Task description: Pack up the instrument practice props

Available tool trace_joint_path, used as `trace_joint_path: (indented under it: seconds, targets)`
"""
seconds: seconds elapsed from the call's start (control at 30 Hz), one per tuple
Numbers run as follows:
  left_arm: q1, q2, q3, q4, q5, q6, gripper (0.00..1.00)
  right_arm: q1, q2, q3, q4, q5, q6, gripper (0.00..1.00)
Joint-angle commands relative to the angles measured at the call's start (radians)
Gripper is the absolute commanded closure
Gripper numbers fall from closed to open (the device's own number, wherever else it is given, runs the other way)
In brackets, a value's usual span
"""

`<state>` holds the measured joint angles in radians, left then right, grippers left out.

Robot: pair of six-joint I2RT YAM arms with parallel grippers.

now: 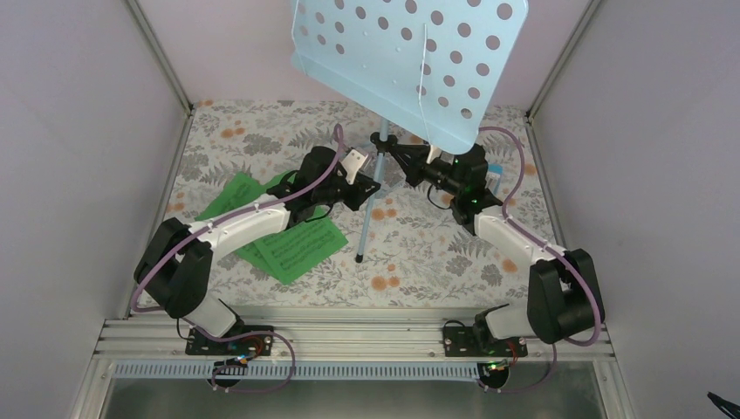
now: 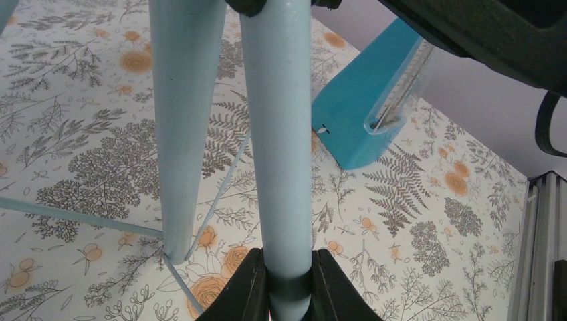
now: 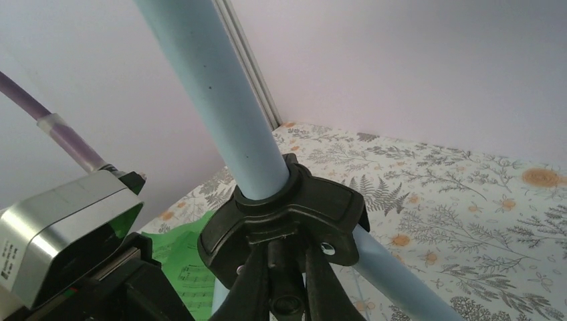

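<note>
The pale blue music stand [image 1: 410, 61] stands at the back middle, its hole-punched desk tilted over both arms. My left gripper [image 2: 289, 284] is shut on one of its pale blue leg tubes [image 2: 277, 134]; in the top view this gripper [image 1: 365, 188] sits just left of the pole. My right gripper [image 3: 287, 281] is shut on a black knob under the stand's black tripod hub [image 3: 287, 214]. Green sheet-music pages [image 1: 292, 246] lie flat under the left arm. The blue metronome [image 2: 361, 114] stands to the right of the stand's legs, mostly hidden by the right arm in the top view.
White walls with metal corner posts [image 1: 161, 52] close in the floral table [image 1: 419, 253] on three sides. One stand leg ends at a black foot [image 1: 359, 257] in the table's middle. The left wrist's grey camera housing [image 3: 60, 234] sits close beside the hub.
</note>
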<state>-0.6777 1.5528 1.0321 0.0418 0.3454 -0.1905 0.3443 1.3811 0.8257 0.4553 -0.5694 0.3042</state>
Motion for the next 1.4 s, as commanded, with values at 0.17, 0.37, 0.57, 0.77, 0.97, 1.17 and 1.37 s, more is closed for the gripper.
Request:
trace_joint_path:
  seconds: [0.17, 0.37, 0.57, 0.77, 0.97, 1.17, 1.37]
  targets:
    - [0.007, 0.009, 0.023, 0.004, 0.002, 0.039, 0.98, 0.03, -0.045, -0.02, -0.054, 0.156, -0.272, 0.96]
    - [0.009, 0.0, 0.021, -0.003, 0.004, 0.034, 0.98, 0.075, -0.075, -0.034, -0.087, 0.353, -0.544, 0.96]
    - [0.009, 0.003, 0.023, -0.006, 0.01, 0.033, 0.98, 0.117, -0.087, -0.002, -0.138, 0.588, -0.787, 0.96]
    - [0.01, 0.011, 0.014, 0.0, 0.002, 0.027, 0.98, 0.132, -0.064, 0.012, -0.115, 0.686, -0.956, 0.96]
    - [0.01, -0.006, -0.008, 0.021, -0.012, 0.014, 0.98, 0.151, -0.087, -0.003, -0.045, 0.73, -0.95, 0.92]
    - [0.01, -0.007, -0.013, 0.027, -0.022, 0.014, 0.98, 0.152, -0.18, 0.003, -0.084, 0.661, -0.761, 0.5]
    - [0.01, -0.015, -0.009, 0.026, -0.029, 0.016, 0.98, 0.15, -0.345, -0.094, -0.106, 0.552, -0.529, 0.19]
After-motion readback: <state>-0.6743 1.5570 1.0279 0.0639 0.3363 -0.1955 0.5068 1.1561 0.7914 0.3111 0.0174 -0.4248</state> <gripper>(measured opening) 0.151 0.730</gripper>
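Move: The knob on the stand's black leg collar is already pinched between the right hand's fingers, right at its hand point. From there the blue pencil box lies on the table about 26 cm to the right, 3 cm back and 23 cm below. The green music sheets lie some 24 cm left, 13 cm back and 26 cm down. From the left hand the knob is about 5 cm ahead, 2 cm right and 7 cm higher. Keeping its pinch on the collar knob, the right hand stays in place and rolls about its finger line by some 55 degrees, counter-clockwise seen from behind the hand. It then opens wide, lets go of the knob and backs off up and to the right by about 5 cm. The left hand keeps its grip on the near leg and holds still. ##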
